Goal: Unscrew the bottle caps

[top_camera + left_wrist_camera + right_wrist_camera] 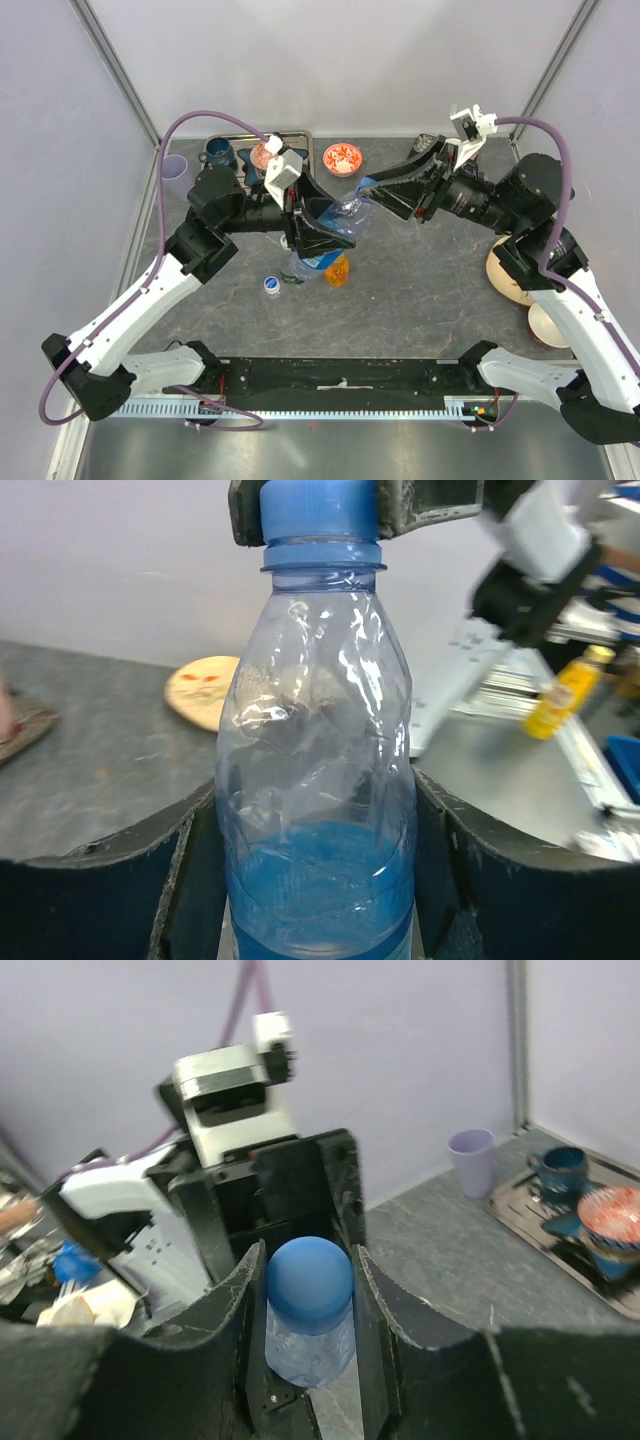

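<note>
A clear bottle with a blue tint (343, 213) hangs tilted above the table, with my left gripper (318, 236) shut on its lower body (315, 780). Its blue cap (364, 187) sits on the neck (320, 510), and my right gripper (378, 192) is shut on that cap (309, 1285), one finger on each side. Below them an orange bottle (337, 270) and another clear bottle (301, 267) stand on the table. A white-and-blue cap (270, 286) shows beside them; I cannot tell whether it is on a bottle.
A red patterned bowl (342, 158) sits at the back. A metal tray (296, 137) at the back left holds a blue mug (218, 152) and a bowl (262, 155), with a lilac cup (174, 167) to its left. Two pale bowls (508, 274) lie under the right arm.
</note>
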`<state>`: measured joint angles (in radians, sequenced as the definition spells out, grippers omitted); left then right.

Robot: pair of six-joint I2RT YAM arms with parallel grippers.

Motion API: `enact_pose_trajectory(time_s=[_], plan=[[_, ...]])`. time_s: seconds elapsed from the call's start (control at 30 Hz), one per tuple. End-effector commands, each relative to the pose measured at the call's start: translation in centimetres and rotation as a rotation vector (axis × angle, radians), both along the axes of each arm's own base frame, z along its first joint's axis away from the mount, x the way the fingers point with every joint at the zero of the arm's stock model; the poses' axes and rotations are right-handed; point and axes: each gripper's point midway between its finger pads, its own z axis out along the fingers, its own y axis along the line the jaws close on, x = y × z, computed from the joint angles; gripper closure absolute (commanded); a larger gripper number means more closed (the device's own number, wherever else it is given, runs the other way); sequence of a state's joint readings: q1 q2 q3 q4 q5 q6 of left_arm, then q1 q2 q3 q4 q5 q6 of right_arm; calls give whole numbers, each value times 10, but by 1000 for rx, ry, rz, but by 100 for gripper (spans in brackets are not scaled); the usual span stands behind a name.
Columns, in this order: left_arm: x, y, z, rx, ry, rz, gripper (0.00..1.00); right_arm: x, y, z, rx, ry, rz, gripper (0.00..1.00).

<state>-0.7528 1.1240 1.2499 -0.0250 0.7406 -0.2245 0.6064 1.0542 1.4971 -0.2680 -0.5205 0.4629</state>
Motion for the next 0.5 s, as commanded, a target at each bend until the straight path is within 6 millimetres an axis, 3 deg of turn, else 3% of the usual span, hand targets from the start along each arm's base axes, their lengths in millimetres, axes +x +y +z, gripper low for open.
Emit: enact_pose_trajectory(time_s=[0.0, 0.27, 0.37, 0.47], plan=[[-63, 21, 39, -105, -37, -407, 66, -44, 14, -15, -40, -86, 270, 100], [-71, 21, 32, -78, 18, -513, 67, -88, 16, -14, -29, -198, 509, 100], [-69, 19, 30, -74, 35, -520, 67, -93, 18, -17, -33, -211, 553, 100], [-68, 18, 29, -73, 38, -517, 67, -85, 22, -22, -41, -178, 522, 100]])
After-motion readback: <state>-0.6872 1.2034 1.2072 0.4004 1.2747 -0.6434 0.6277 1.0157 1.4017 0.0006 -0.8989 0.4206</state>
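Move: The left hand holds the blue-labelled bottle around its body, and the bottle's blue cap, already between the right fingers, lies about 8 cm to this hand's right, 5 cm ahead and 7 cm above. From the right hand, the bottle's body lies some 8 cm left, 5 cm back and 7 cm lower. The orange bottle stands about 26 cm below the left hand and 3 cm to its right; the green-capped bottle is 10 cm to its left at nearly the same depth. Right fingers keep their pinch on the blue cap and left fingers their grip on the bottle while both hands draw back together towards the base, about 6 to 7 cm, slowing at the end. They counter-turn on the way: the left swings about 30 degrees clockwise, the right some 20 counter-clockwise with a smaller roll, twisting cap against bottle in the unscrewing sense. ##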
